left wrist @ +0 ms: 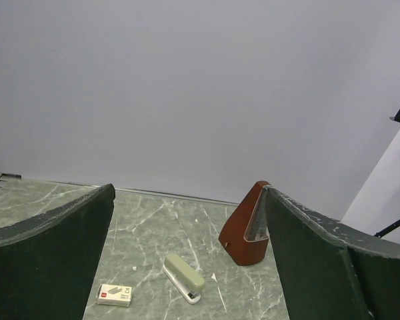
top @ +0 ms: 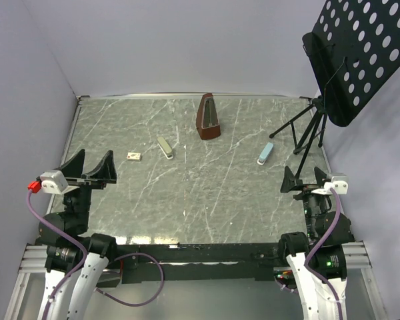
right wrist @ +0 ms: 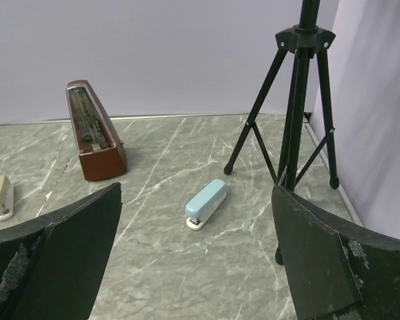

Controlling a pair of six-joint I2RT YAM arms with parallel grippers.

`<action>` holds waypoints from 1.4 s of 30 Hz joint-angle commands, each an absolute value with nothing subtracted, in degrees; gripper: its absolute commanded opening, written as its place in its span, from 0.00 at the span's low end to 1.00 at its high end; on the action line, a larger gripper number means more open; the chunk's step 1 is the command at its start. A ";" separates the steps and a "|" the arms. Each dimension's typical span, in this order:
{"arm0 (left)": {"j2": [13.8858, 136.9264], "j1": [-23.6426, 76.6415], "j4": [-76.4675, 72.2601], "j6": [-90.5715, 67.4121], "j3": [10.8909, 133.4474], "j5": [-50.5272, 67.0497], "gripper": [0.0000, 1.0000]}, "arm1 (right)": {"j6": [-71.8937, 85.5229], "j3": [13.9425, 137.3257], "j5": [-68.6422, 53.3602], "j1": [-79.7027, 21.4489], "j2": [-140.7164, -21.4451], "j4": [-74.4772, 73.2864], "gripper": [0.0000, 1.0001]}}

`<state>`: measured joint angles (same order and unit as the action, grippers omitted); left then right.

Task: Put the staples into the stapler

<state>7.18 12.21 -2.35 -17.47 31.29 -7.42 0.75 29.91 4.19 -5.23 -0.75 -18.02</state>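
The staples, a tiny cream box (top: 134, 156) with red print, lie on the marble table at left centre, also seen in the left wrist view (left wrist: 114, 295). Just to its right lies a pale green stapler (top: 165, 147) (left wrist: 184, 278) (right wrist: 0, 196). A light blue stapler (top: 265, 153) (right wrist: 207, 203) lies towards the right. My left gripper (top: 90, 170) (left wrist: 187, 200) is open, held near the left edge, well short of the box. My right gripper (top: 305, 181) (right wrist: 196, 193) is open, short of the blue stapler. Neither holds anything.
A brown wooden metronome (top: 208, 117) (left wrist: 247, 227) (right wrist: 93, 132) stands at the back centre. A black music stand's tripod (top: 313, 127) (right wrist: 293, 100) stands at the back right, its perforated desk (top: 360, 53) overhanging that corner. Grey walls close in the table.
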 commanded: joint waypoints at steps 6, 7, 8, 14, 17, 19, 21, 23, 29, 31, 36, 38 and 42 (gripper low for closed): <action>7.73 12.30 -3.60 -18.63 31.38 -8.61 0.99 | 1.93 29.71 2.81 -5.01 11.51 -16.00 1.00; 8.17 12.30 -3.60 -18.81 31.38 -8.61 0.99 | 2.19 29.62 2.55 -5.10 11.51 -16.00 1.00; 8.52 12.30 -3.60 -18.90 31.29 -8.79 0.99 | 2.20 29.53 2.55 -5.01 11.69 -15.91 1.00; 16.86 12.30 4.03 -22.49 34.80 -11.60 0.99 | 2.90 29.09 2.90 -5.01 12.30 -15.91 1.00; 24.76 12.30 10.77 -25.04 38.66 -13.35 0.99 | 3.16 28.74 2.20 -5.18 12.39 -15.38 1.00; 31.77 12.30 14.83 -28.38 42.26 -15.99 0.99 | 3.16 28.65 2.11 -5.54 12.57 -15.47 1.00; 36.63 12.22 20.11 -31.80 45.51 -17.40 0.99 | 2.99 28.65 2.20 -6.15 12.92 -15.47 1.00; 44.01 12.22 22.93 -33.65 47.54 -19.15 0.99 | 2.73 28.56 2.29 -6.50 13.44 -15.47 1.00; 63.34 12.04 30.41 -36.66 55.36 -25.22 0.99 | 2.20 28.21 2.90 -7.29 14.68 -15.56 1.00; 69.85 11.17 31.28 -35.86 58.52 -23.48 1.00 | 2.11 28.21 2.81 -7.56 14.76 -15.56 1.00; 83.54 5.99 34.09 -36.03 67.92 -15.48 0.99 | 1.76 28.04 3.08 -7.73 15.20 -15.64 1.00; 87.61 4.57 36.56 -37.69 72.39 -15.99 0.99 | 1.50 27.95 3.51 -7.74 15.55 -15.65 1.00; 97.97 3.96 39.37 -39.11 78.47 -14.94 1.00 | 1.49 27.95 3.60 -7.74 15.82 -15.73 1.00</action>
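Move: The box of staples lies nearly straight ahead of my left hand, about 21 cm out and 2 cm to its right, some 36 cm below. The green stapler stands about 14 cm to the right of that box and 4 cm farther out; the metronome is some 20 cm right of the stapler and 12 cm beyond it. From my right hand the staple box lies about 64 cm to the left, 22 cm ahead and 28 cm below. From its raised pose I swing my empty left hand down and forward towards the staple box, sinking about 24 cm while reaching out some 20 cm. On the way the wrist tips from pointing slightly up to steeply down, nearly 80 degrees, and turns roughly 20 degrees counter-clockwise. The fingers stay wide open and come close above the box without touching. ##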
